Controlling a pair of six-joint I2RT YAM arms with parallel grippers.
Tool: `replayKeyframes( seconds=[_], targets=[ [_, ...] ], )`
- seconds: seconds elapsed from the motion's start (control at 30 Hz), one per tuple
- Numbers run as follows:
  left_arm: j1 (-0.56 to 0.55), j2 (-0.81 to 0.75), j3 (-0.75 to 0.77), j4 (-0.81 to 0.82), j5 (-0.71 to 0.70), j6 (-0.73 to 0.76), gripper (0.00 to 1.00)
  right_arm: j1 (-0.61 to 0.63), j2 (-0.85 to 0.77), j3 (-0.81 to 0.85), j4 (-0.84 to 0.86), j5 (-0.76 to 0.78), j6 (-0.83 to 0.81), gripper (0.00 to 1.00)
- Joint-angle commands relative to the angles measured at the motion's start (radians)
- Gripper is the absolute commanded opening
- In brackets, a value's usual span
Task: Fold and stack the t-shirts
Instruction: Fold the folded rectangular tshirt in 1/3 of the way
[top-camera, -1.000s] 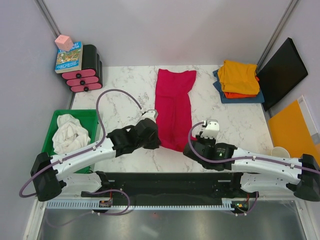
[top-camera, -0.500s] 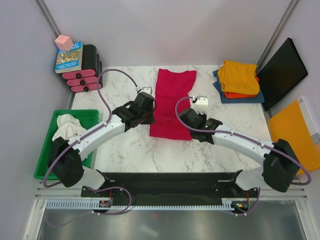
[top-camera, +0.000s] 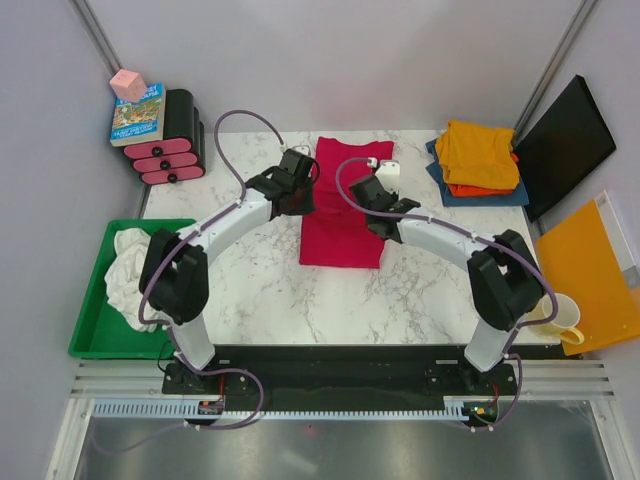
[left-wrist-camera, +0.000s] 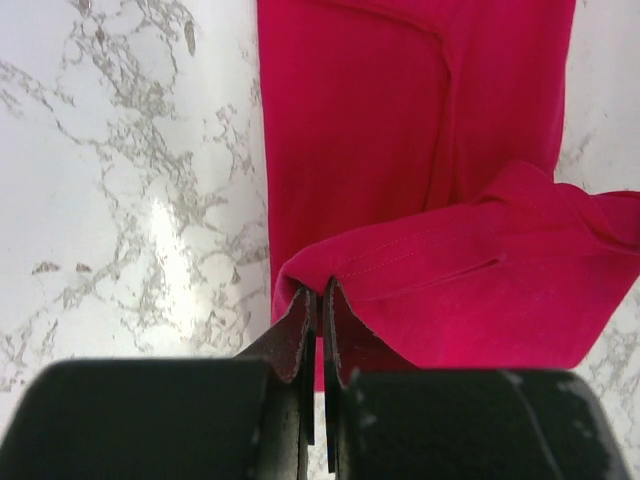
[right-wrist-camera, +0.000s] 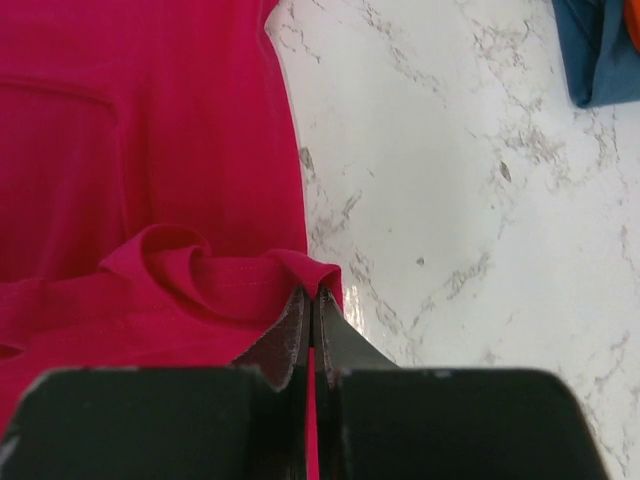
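Observation:
A crimson t-shirt (top-camera: 342, 235) lies lengthwise in the middle of the marble table, its near part doubled over the far part. My left gripper (top-camera: 307, 192) is shut on the left corner of the lifted hem (left-wrist-camera: 400, 265), and in the left wrist view the left gripper (left-wrist-camera: 320, 292) pinches the cloth. My right gripper (top-camera: 371, 196) is shut on the right corner, and in the right wrist view the right gripper (right-wrist-camera: 312, 293) holds the folded edge (right-wrist-camera: 230, 285). Folded t-shirts are stacked at the back right: yellow-orange (top-camera: 478, 150) over orange (top-camera: 478, 189) over blue (top-camera: 446, 188). A white t-shirt (top-camera: 128, 272) is crumpled in the green bin (top-camera: 88, 345).
Pink-and-black cases (top-camera: 172, 145) stand at the back left, with a book (top-camera: 138, 112) and a pink cube (top-camera: 128, 84) on top. A black board (top-camera: 565, 145) and an orange board (top-camera: 590, 268) lean at the right. A cup (top-camera: 560, 315) sits near the right edge.
Both arms have stretched away from their bases, carrying the shirt's near hem toward the far end. The shirt is now folded over itself and looks shorter.

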Motion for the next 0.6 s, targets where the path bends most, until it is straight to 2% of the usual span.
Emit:
replayKeyframes(
  seconds=[0.0, 0.33, 0.37, 0.4, 0.43, 0.47, 0.5, 0.53, 0.57],
  targets=[
    [0.042, 0.094, 0.126, 0.023, 0.036, 0.048, 0.02, -0.045, 0.087, 0.124, 0.05, -0.034, -0.054, 0.0],
    [0.089, 0.326, 0.347, -0.023, 0.099, 0.062, 0.04, -0.083, 0.279, 0.249, 0.053, -0.068, -0.063, 0.0],
    [0.089, 0.335, 0.359, -0.03, 0.099, 0.062, 0.1, -0.083, 0.276, 0.247, 0.051, -0.057, -0.058, 0.1],
    [0.089, 0.332, 0.365, -0.035, 0.091, 0.056, 0.19, -0.087, 0.267, 0.233, 0.071, -0.056, -0.058, 0.36],
    [0.089, 0.323, 0.358, -0.034, 0.081, 0.047, 0.35, -0.085, 0.224, 0.22, 0.085, -0.053, -0.057, 0.48],
    [0.086, 0.303, 0.349, -0.032, 0.068, 0.036, 0.45, -0.083, 0.196, 0.203, 0.099, -0.05, -0.061, 0.61],
    [0.086, 0.285, 0.324, -0.031, 0.052, 0.033, 0.53, -0.082, 0.169, 0.177, 0.111, -0.05, -0.058, 0.81],
    [0.083, 0.237, 0.307, -0.029, 0.042, 0.031, 0.66, -0.083, 0.118, 0.167, 0.11, -0.06, -0.06, 0.87],
    [0.079, 0.216, 0.292, -0.021, 0.038, 0.033, 0.74, -0.076, 0.095, 0.158, 0.106, -0.076, -0.061, 0.89]
  ],
)
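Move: Just beyond the two hands, each pinching a corner of the red t-shirt's raised edge, lies its laying spot on the shirt: about 8 cm ahead, 1 cm right and 5 cm below the left hand, some 6 cm ahead, 1 cm left and 5 cm below the right. The near fold's middle is roughly 16 cm back, 11 cm right of the left hand; the t-shirt stack, 9 cm ahead and 28 cm right of the right hand. Carrying the pinched corners on together over the lower layer, both hands go forward, about 7 cm on the left and 6 cm on the right, sinking over 4 cm to lay the edge on the shirt. At the bottom the fingers of both open and let go of the corners, the right hand wider and rising back about 1 cm. ##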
